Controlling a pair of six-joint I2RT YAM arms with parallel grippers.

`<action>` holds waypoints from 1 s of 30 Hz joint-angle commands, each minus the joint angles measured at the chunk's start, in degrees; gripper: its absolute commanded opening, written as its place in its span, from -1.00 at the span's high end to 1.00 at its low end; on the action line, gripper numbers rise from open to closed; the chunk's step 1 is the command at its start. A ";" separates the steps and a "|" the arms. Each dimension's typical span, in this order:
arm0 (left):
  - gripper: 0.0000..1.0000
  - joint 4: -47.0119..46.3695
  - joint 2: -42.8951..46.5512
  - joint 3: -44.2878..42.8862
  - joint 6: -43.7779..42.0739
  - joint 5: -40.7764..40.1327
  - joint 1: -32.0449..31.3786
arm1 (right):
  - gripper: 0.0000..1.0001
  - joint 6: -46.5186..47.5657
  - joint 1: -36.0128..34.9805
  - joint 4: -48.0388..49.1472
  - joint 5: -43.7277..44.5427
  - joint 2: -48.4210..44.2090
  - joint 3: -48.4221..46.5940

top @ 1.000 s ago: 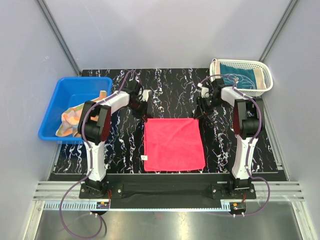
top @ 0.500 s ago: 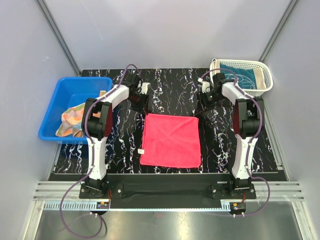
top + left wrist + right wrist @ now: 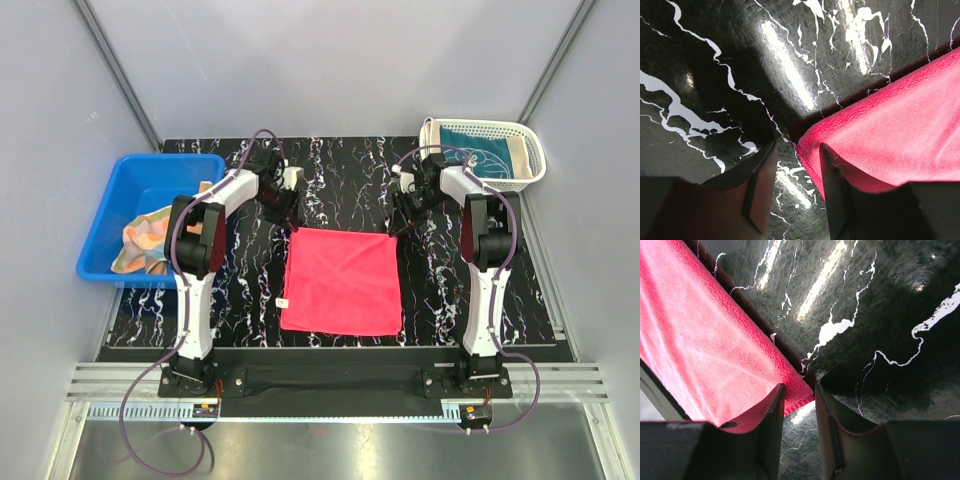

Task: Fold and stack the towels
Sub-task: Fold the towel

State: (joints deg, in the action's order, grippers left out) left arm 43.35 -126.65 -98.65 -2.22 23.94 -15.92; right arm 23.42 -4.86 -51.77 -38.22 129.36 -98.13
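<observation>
The pink-red towel [image 3: 340,280] lies spread flat in the middle of the black marbled table. My left gripper [image 3: 287,212] hangs low over its far left corner and my right gripper [image 3: 398,222] over its far right corner. In the left wrist view the left gripper [image 3: 799,147] is open, with the towel [image 3: 890,130] corner lying on the table between the fingers. The right gripper [image 3: 799,387] is also open, and the towel [image 3: 705,350] corner reaches into its gap. An orange-peach towel [image 3: 145,240] is bunched in the blue bin. A teal towel [image 3: 480,150] lies in the white basket.
The blue bin [image 3: 170,157] stands at the table's left edge. The white basket [image 3: 535,165] stands at the far right corner. Grey walls close in the back and both sides. Both arm bases sit at the near edge.
The left gripper has opened and let go of the towel's far left corner. The towel has shifted slightly left and away and now lies flat. The right gripper's jaws have narrowed a little.
</observation>
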 commanded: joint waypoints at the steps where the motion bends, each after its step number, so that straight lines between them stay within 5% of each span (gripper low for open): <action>1: 0.16 -0.81 -1.05 -2.33 -1.56 1.98 0.37 | 0.25 2.33 0.29 -0.09 1.57 -0.60 1.01; 9: 0.45 -0.29 -2.11 -2.95 -2.44 2.60 0.37 | 0.22 3.91 0.20 0.18 0.95 -0.95 2.41; 15: 0.99 -0.11 -2.72 -3.74 -2.79 4.09 0.45 | 0.27 5.23 0.20 -0.27 -0.45 -1.21 3.29; 16: 1.00 -0.02 -2.81 -3.83 -2.79 4.18 0.45 | 0.33 5.15 0.20 -0.26 -0.46 -1.22 3.29; 19: 1.00 0.76 -2.64 -4.88 -2.44 4.88 0.45 | 0.96 4.97 0.20 -0.44 0.42 -1.30 2.24; 30: 1.00 3.23 11.93 -10.94 -1.39 -2.31 0.98 | 1.00 -2.93 0.12 11.68 14.30 -20.97 -0.84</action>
State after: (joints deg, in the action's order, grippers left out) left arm 46.41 -125.49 -104.88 -3.20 25.12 -15.68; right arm 22.90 -4.78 -47.22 -30.15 119.42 -95.88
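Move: The left hand's open fingers already straddle the pink towel's far left corner, directly at the hand and about 1 cm lower; the right hand's do the same at the far right corner. The towel's middle lies some 12 cm back and 10 cm right of the left hand. From the right hand the white basket is roughly 17 cm farther out and 17 cm right; from the left the blue bin is about 29 cm left, nearly level. Settling slightly, the left hand pinches the towel's far left corner; the right draws back about 1 cm and pinches the far right corner a little later. Both then rise with their corners, speeding up and easing forward, the left about 4 cm up and the right about 5 cm, the right's fingertips swinging some 15 degrees forward. ##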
